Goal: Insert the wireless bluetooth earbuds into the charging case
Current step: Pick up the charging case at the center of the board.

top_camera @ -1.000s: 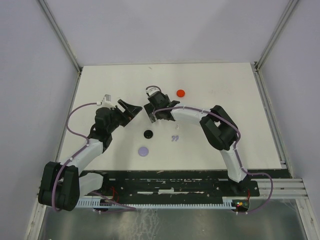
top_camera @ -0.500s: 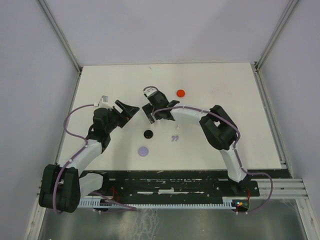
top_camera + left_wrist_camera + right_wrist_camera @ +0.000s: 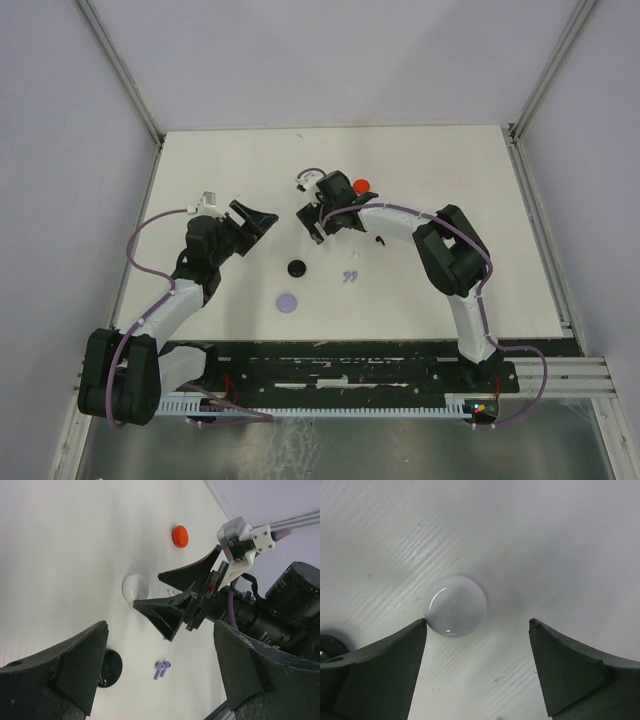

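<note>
A pair of lavender earbuds (image 3: 350,277) (image 3: 162,668) lies loose on the white table (image 3: 450,180). A glossy white round charging case (image 3: 457,605) (image 3: 135,587) sits shut on the table. My right gripper (image 3: 318,226) (image 3: 478,622) (image 3: 146,590) hovers over it, open. The case lies just ahead of the tips, against the left fingertip (image 3: 422,626), and nothing is held. Left of it, my left gripper (image 3: 255,222) (image 3: 160,625) is open and empty above the table and points at the right gripper.
A red round case (image 3: 361,185) (image 3: 180,535) lies behind the right wrist. A black case (image 3: 296,268) (image 3: 107,667) and a lavender one (image 3: 287,301) sit nearer the arm bases. A tiny black piece (image 3: 380,240) lies beside the right forearm.
The right gripper has shifted back and to the right, toward the red case, uncovering the tiny black piece. The left gripper edged slightly left a second ago, then held still.
</note>
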`<act>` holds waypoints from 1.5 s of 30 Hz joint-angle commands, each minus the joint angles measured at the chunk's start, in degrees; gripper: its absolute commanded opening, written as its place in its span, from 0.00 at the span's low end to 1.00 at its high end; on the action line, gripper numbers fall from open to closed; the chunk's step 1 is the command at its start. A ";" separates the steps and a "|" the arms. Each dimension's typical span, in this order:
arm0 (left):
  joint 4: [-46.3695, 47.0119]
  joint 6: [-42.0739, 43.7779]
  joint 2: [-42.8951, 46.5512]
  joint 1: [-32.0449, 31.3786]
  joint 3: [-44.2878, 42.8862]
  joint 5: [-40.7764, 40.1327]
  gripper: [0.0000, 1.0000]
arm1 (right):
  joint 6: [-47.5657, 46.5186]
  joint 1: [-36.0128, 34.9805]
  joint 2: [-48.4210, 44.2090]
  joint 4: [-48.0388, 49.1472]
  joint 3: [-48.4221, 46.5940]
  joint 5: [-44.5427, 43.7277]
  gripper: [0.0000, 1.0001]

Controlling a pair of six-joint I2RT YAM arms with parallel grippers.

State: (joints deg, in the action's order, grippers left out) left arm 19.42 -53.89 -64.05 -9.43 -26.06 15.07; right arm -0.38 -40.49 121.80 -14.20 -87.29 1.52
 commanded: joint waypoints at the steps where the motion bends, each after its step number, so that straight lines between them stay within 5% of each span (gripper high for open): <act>1: 2.29 0.01 0.42 0.38 -0.05 -0.13 0.91 | -3.71 1.49 -1.95 2.91 -0.32 5.45 0.89; 38: 2.82 0.04 -0.15 0.45 0.40 0.23 0.90 | -14.01 1.64 4.29 -1.36 -4.08 9.36 0.68; 45: 3.03 0.16 -0.27 0.55 0.66 0.37 0.90 | -14.09 1.60 4.36 -1.53 -4.05 8.41 0.55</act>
State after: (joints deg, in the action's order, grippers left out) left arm 19.84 -53.89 -64.14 -9.32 -25.82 15.09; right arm -13.39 -38.76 125.12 -15.92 -90.04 11.35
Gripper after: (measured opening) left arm 0.905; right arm 0.600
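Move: Almost under the right hand's spread fingers sits the white charging case, about 2 cm to the left and 2 cm below. From that hand the black case is some 7 cm back and 5 cm left; the red case, about 14 cm ahead and 8 cm right. A white earbud lies roughly 3 cm back and 7 cm right. From the left hand, the white case is around 6 cm ahead, 11 cm right and 13 cm below. Lining up over the white charging case, the right hand shifts barely a centimetre forward and right, then comes back left while turning counter-clockwise some 15 degrees. It then sinks about 1.5 cm straddling the case and narrows its wide-open fingers to roughly two thirds, bringing a tip up to each side of the case. ##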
